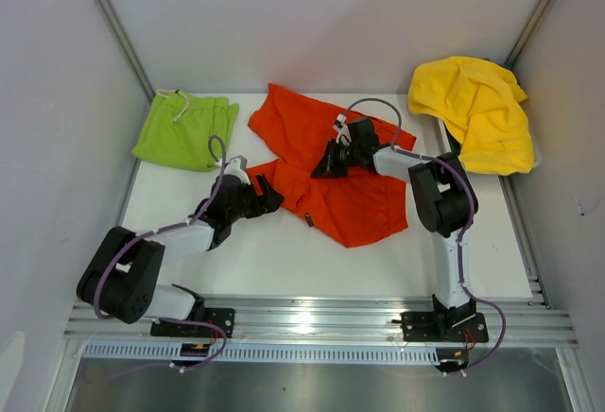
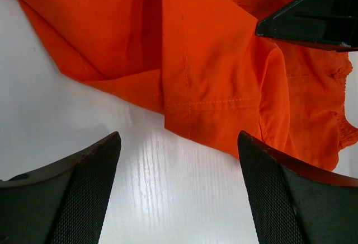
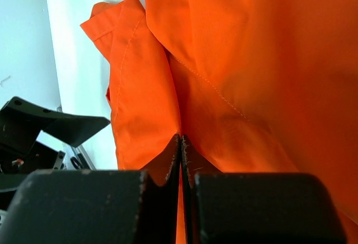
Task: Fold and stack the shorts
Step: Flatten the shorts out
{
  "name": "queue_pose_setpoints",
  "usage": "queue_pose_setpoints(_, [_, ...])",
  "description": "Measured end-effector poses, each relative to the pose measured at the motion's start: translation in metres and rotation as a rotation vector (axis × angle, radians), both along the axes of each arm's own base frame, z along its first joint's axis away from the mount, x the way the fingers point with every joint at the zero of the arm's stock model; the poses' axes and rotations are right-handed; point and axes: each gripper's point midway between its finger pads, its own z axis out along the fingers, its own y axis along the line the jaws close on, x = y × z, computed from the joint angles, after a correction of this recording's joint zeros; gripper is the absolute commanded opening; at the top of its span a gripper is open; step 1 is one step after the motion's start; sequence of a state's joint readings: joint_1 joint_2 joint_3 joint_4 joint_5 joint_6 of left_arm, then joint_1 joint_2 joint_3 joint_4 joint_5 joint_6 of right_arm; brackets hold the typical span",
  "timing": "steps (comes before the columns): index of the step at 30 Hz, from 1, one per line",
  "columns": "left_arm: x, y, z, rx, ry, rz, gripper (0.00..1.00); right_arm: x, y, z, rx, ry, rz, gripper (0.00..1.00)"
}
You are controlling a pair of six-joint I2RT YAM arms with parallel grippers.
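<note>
The orange-red shorts [image 1: 340, 185] lie crumpled in the middle of the white table [image 1: 284, 251]. My right gripper [image 1: 326, 162] is over their middle, shut on a raised fold of the orange cloth [image 3: 224, 59], which is pinched between its closed jaws [image 3: 180, 140]. My left gripper [image 1: 267, 195] sits at the shorts' left corner, open, with the edge of the orange cloth between its fingertips [image 2: 179, 137]. The lime-green shorts [image 1: 181, 133] lie at the back left, their white drawstring showing.
A yellow cloth [image 1: 477, 110] is heaped at the back right corner, partly over the table's edge. Grey walls close in on both sides. A metal rail [image 1: 312, 322] with both arm bases runs along the near edge.
</note>
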State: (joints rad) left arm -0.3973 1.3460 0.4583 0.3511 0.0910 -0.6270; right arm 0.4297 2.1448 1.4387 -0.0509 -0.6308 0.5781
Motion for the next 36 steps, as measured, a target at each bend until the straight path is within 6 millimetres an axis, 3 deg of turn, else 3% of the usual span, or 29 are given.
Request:
queue_pose_setpoints(2, [0.005, -0.003, -0.002, -0.002, -0.001, -0.003, 0.75, -0.001, 0.0, 0.0, 0.001, -0.001, 0.005, 0.03])
queue_pose_setpoints(6, [0.014, -0.009, -0.001, -0.013, -0.015, -0.017, 0.73, -0.001, 0.001, 0.001, 0.005, -0.006, 0.014, 0.03])
queue_pose_setpoints(10, [0.022, -0.012, 0.0, -0.018, -0.025, -0.019, 0.57, 0.0, 0.001, 0.003, 0.009, -0.013, 0.021, 0.03])
queue_pose_setpoints(18, [0.03, -0.018, -0.003, -0.032, -0.024, -0.028, 0.55, -0.001, 0.001, 0.004, 0.01, -0.018, 0.031, 0.03])
queue_pose_setpoints(26, [0.032, -0.01, -0.008, -0.046, -0.007, 0.001, 0.58, -0.001, 0.0, 0.004, 0.009, -0.019, 0.031, 0.03])
queue_pose_setpoints(30, [0.029, -0.009, -0.011, -0.076, 0.005, 0.003, 0.41, 0.0, -0.001, 0.003, 0.008, -0.016, 0.03, 0.03])
queue_pose_setpoints(36, [0.028, -0.019, -0.009, -0.13, -0.002, -0.037, 0.46, -0.001, -0.001, 0.003, 0.008, -0.012, 0.029, 0.03])
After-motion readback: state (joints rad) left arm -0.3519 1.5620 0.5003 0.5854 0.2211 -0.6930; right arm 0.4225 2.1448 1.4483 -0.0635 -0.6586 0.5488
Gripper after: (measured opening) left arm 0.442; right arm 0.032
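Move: Just ahead of the left fingers lies the near-left leg corner of the red shorts, roughly 4 cm forward, 2 cm to the right and 3 cm below. A small black tag sits about 6 cm back and 9 cm right of the left hand; the folded green shorts lie some 22 cm ahead and 23 cm left. From the right hand, that leg corner is about 6 cm back and 8 cm left, slightly lower. Easing over the hem of the red shorts' leg corner, the left hand slides about 3 cm forward and 2 cm right, then hovers and sinks roughly 1 cm while its left side rolls down slightly. Its fingers narrow from almost wide open to under half, without shutting; contact can't be made out. The right hand stays put, still shut on a fold of the shorts. ##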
